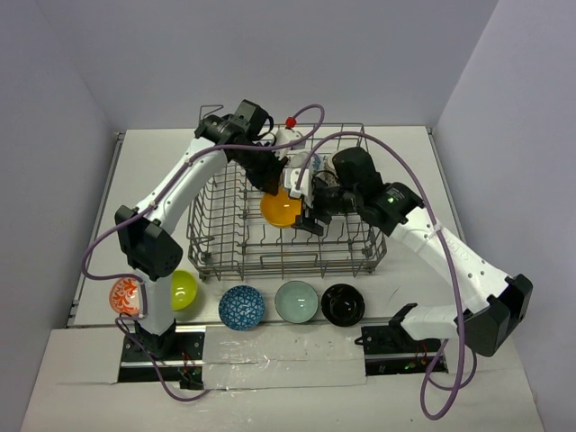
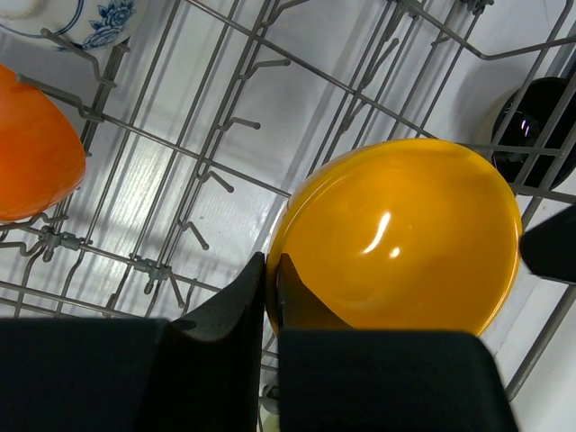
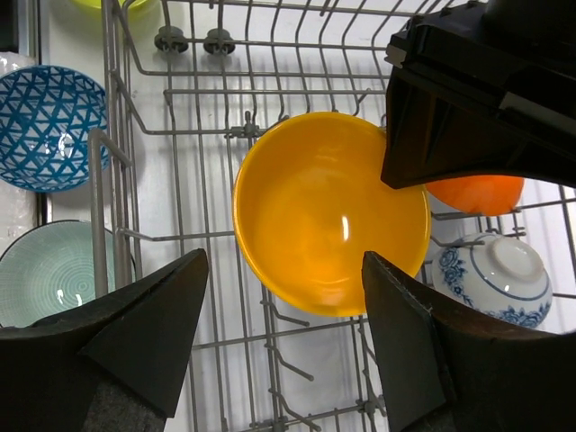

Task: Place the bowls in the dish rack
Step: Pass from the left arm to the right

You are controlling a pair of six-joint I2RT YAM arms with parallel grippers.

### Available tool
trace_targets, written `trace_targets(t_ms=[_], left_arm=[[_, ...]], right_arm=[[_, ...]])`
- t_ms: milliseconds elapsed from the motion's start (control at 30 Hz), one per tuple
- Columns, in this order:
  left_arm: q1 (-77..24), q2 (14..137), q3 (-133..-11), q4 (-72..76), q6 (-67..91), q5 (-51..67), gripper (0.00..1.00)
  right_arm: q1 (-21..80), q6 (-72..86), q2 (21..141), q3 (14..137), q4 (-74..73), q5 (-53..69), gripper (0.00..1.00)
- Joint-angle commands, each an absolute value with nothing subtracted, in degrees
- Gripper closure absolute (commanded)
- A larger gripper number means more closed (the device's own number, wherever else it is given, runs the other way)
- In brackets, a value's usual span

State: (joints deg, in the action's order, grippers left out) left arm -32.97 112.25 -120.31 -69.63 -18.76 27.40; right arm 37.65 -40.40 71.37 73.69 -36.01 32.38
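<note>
The grey wire dish rack (image 1: 270, 267) stands mid-table. My left gripper (image 1: 274, 184) reaches into it and is shut on the rim of a yellow bowl (image 1: 281, 209), which hangs tilted over the tines; the grip (image 2: 272, 279) shows in the left wrist view on the bowl's (image 2: 400, 238) left edge. My right gripper (image 1: 310, 225) stands open just right of that bowl (image 3: 328, 211), its fingers (image 3: 284, 261) either side of the lower rim and not touching. An orange bowl (image 2: 36, 153) and a white, blue-flowered bowl (image 3: 490, 274) sit in the rack.
In front of the rack stand a red-and-white bowl (image 1: 126, 297), a lime green bowl (image 1: 184, 290), a blue-patterned bowl (image 1: 241, 307), a pale teal bowl (image 1: 296, 301) and a black bowl (image 1: 343, 304). Purple cables loop over the rack. Walls close in on the table's left, back and right.
</note>
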Motion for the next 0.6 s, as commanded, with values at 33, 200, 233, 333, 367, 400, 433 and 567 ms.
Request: trace_targets(t_ms=[33,200,233,333,367,400,433,567], left_arm=[[-33.57,111.88,-122.78,-70.05,-20.04,30.32,1.0],[-33.66,111.8,-123.13,-70.22,-19.95,30.06,1.0],[-33.66,111.54,-123.13,-70.14,-19.95,30.15,1.0],[-33.75,111.18,-122.78,-69.87,-19.86,30.41,1.0],[-33.75,111.18,-122.7,-69.96,-19.86,30.5,1.0],[-33.75,111.27,-122.52,-69.96,-19.95,30.41,1.0],[-33.75,111.27,-122.52,-70.05,-20.04,30.32,1.0],[-33.75,111.09,-122.61,-70.05,-20.04,30.5,1.0]], right_arm=[[38.67,-40.52,72.77,73.3,-33.84,32.78,0.25],[39.46,-40.78,74.26,72.42,-33.75,31.82,0.27],[39.46,-40.96,74.44,72.33,-33.75,31.82,0.27],[39.64,-41.04,74.79,71.63,-33.66,31.73,0.33],[39.64,-41.13,75.14,71.63,-33.75,31.82,0.35],[39.73,-41.13,75.41,71.72,-33.92,31.73,0.38],[39.73,-41.13,75.58,71.81,-34.01,31.55,0.4],[39.73,-41.31,76.64,71.81,-34.36,31.2,0.46]])
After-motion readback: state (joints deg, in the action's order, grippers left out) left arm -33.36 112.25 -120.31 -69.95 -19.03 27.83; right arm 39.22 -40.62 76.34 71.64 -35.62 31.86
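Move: The left gripper holds the yellow bowl by its far rim, with the bowl's middle about 5 cm back, 1 cm right and 3 cm below those fingers. From the open right gripper the yellow bowl's middle is roughly 5 cm left, 3 cm ahead and 6 cm below. Seated in the rack beneath, the orange bowl is some 13 cm ahead and 10 cm left of the right gripper, the flowered bowl about 14 cm straight ahead, both around 14 cm lower. Keep the left gripper pinched on the yellow bowl's far rim and hold it still over the rack. Sink the right gripper about 4.5 cm, easing it a centimetre left and tipping it some 5 degrees, to bring its fingers around the near-right rim, one reaching over the inside; start closing them to just over half open, without shutting them. ##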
